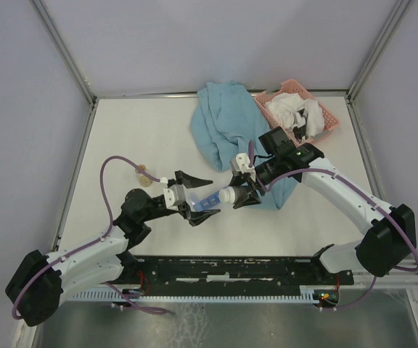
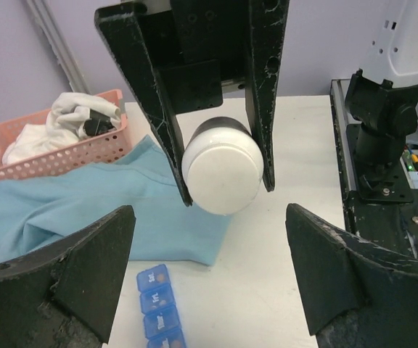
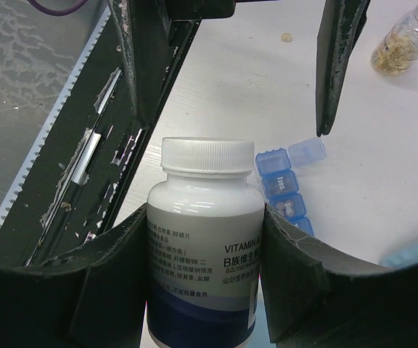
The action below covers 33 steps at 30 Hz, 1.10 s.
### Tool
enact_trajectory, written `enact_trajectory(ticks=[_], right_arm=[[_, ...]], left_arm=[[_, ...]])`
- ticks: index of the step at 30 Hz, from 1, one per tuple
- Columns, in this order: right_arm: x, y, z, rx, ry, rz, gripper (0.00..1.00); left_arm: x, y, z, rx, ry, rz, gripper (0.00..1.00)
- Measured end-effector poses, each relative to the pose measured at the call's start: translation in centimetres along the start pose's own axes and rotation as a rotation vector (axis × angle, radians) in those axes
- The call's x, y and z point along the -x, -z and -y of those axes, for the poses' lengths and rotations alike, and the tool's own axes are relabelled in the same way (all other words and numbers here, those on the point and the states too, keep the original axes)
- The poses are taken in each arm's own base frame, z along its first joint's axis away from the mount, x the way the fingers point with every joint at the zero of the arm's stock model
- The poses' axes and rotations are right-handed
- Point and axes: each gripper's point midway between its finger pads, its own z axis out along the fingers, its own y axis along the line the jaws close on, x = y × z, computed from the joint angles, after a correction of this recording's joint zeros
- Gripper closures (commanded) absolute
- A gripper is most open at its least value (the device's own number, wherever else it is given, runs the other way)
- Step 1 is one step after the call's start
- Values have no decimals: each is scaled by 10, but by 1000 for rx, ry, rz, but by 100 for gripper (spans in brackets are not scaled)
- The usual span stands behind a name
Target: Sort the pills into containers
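Observation:
The blue organiser strip (image 1: 209, 201) lies on the white table between the two grippers. It also shows in the left wrist view (image 2: 158, 308) and the right wrist view (image 3: 285, 185), where its end lid stands open. No pills show through its compartments. One loose pill (image 3: 287, 36) lies on the table. My right gripper (image 1: 239, 194) is shut on a white vitamin bottle (image 3: 202, 246) with its cap (image 2: 222, 174) on, pointing at the left gripper. My left gripper (image 1: 212, 197) is wide open and empty above the strip, its fingers (image 2: 78, 268) either side.
A light blue cloth (image 1: 220, 127) lies behind the grippers, partly under the right arm. A pink mesh basket (image 1: 326, 116) with white rags stands at the back right. A small clear bottle of yellowish pills (image 1: 145, 174) stands on the left, also in the right wrist view (image 3: 405, 36).

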Motion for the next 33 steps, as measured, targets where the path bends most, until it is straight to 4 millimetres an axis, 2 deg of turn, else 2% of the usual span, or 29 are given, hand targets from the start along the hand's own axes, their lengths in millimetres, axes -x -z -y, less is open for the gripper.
enact_trajectory(ticks=[5, 7, 18, 28, 31, 33], right_arm=[[-1, 0, -2, 6, 0, -3, 95], [-1, 0, -2, 7, -3, -4, 95], [-3, -1, -1, 9, -12, -7, 95], [-4, -1, 0, 10, -20, -9, 95], [-4, -1, 0, 10, -21, -10, 94], [-4, -1, 0, 7, -21, -11, 95]], left_arm=[[9, -12, 5, -52, -65, 17, 17], [11, -15, 9, -67, -81, 23, 24], [5, -24, 6, -57, -89, -16, 38], [-1, -24, 5, -46, -74, -42, 40], [-3, -23, 4, -39, -69, -52, 50], [-3, -23, 5, -40, -65, -56, 62]])
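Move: Just beyond the open left fingers, about 3 cm to their right and level with them, is the white bottle cap, facing them end-on. The pill box lies below, about 3 cm farther out than the left hand, 1 cm to its right and 15 cm down; the pill jar stands roughly 11 cm ahead and 20 cm left. From the right hand the cap sits about 5 cm left, 1 cm back and 2 cm lower. Sliding rightward some 2.5 cm onto the bottle cap, the left hand rises about 1 cm on the way and sinks back, while its wide-open fingers narrow to roughly half open on either side of the cap; whether the pads touch it yet can't be seen. The right hand stays in place and keeps its grip on the bottle, cap pointing left. ##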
